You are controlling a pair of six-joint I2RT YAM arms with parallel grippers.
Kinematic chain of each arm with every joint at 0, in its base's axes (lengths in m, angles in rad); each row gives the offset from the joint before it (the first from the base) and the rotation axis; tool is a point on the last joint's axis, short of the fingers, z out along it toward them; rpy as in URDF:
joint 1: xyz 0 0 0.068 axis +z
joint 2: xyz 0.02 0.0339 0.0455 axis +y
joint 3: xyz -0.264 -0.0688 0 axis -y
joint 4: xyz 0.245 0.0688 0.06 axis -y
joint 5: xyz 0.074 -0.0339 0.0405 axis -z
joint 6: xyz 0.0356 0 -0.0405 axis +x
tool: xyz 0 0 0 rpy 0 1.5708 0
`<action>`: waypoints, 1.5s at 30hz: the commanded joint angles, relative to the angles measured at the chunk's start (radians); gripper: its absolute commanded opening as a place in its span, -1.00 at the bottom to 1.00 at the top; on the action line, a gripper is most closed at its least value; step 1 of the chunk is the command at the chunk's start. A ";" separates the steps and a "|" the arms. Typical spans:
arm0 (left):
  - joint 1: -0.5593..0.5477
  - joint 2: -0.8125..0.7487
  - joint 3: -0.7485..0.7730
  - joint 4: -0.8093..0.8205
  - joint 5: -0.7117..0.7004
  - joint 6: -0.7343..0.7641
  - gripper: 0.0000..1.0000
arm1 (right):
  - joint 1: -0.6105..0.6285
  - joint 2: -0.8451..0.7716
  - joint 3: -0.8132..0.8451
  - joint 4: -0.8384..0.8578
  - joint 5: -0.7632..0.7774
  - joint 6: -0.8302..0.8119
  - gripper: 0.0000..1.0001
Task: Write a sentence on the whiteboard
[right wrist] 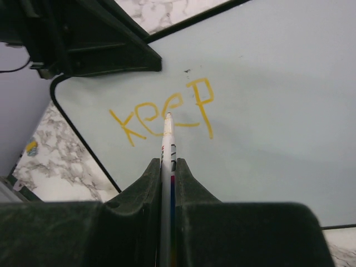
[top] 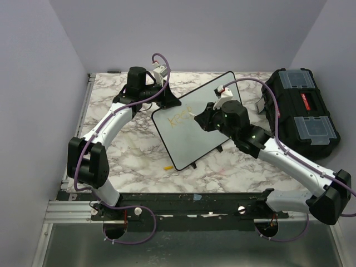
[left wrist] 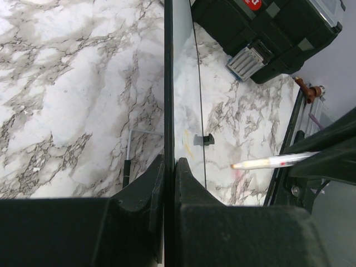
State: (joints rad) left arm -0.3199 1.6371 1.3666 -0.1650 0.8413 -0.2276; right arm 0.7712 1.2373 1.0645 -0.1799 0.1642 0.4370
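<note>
The whiteboard point(top: 192, 142) lies slanted across the middle of the marble table. The sentence point(top: 179, 118) on it is one yellow-orange word, "keep" point(right wrist: 156, 119), near the board's upper left corner. My left gripper point(top: 167, 103) is shut on the board's far left edge; the left wrist view shows the board edge-on point(left wrist: 183, 83) between the left gripper's point(left wrist: 169, 161) fingers. My right gripper point(top: 196, 117) is over the board and shut on a white marker point(right wrist: 167, 139), clamped in the right gripper point(right wrist: 168, 161). The marker's tip sits at the second "e". That marker point(left wrist: 272, 162) also shows in the left wrist view.
A black toolbox point(top: 300, 111) with clear lid compartments stands at the right, close to the board's far corner, and shows in the left wrist view too point(left wrist: 261, 33). A small yellow cap point(top: 167, 167) lies on the table by the board's near corner. Grey walls enclose the table.
</note>
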 commanded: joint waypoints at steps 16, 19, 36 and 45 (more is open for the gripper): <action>-0.036 0.077 -0.001 -0.064 -0.010 0.158 -1.00 | 0.014 -0.086 -0.105 -0.046 -0.115 -0.018 -0.99; -0.036 0.087 0.008 -0.079 -0.019 0.166 -1.00 | 0.036 -0.078 -0.102 -0.056 -0.101 -0.016 -0.99; -0.030 0.094 0.006 -0.095 -0.046 0.182 -1.00 | 0.234 -0.002 -0.047 -0.068 0.061 -0.030 -0.99; -0.027 0.096 0.004 -0.086 -0.040 0.179 -1.00 | 0.272 0.018 -0.043 -0.052 0.099 -0.021 -0.99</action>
State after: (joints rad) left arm -0.3199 1.6890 1.4132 -0.1886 0.8303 -0.1982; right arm 1.0286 1.2362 0.9844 -0.2333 0.2199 0.4183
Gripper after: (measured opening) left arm 0.089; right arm 0.126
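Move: I hold the marker in my right hand. The blank patch below the written "keep" lies about 9 cm left of my right hand, 4 cm back and 7 cm lower. The word "keep" is some 8 cm left, 5 ahead and 4 below; the whiteboard's left edge is about 5 cm left of the patch. My left hand grips the board's upper edge, and from it the patch lies roughly 12 cm back, 7 cm down, neither left nor right. With "keep" written, I first raise my right hand a further 2 cm clear of the board, then sink and draw back, and swing back and left down the board towards its left edge, ending about 8 cm back, 5 lower and 5 left. I turn some 12 degrees counter-clockwise, marker still pinched, while my left hand keeps its grip on the board's edge and eases about 1 cm forward. ##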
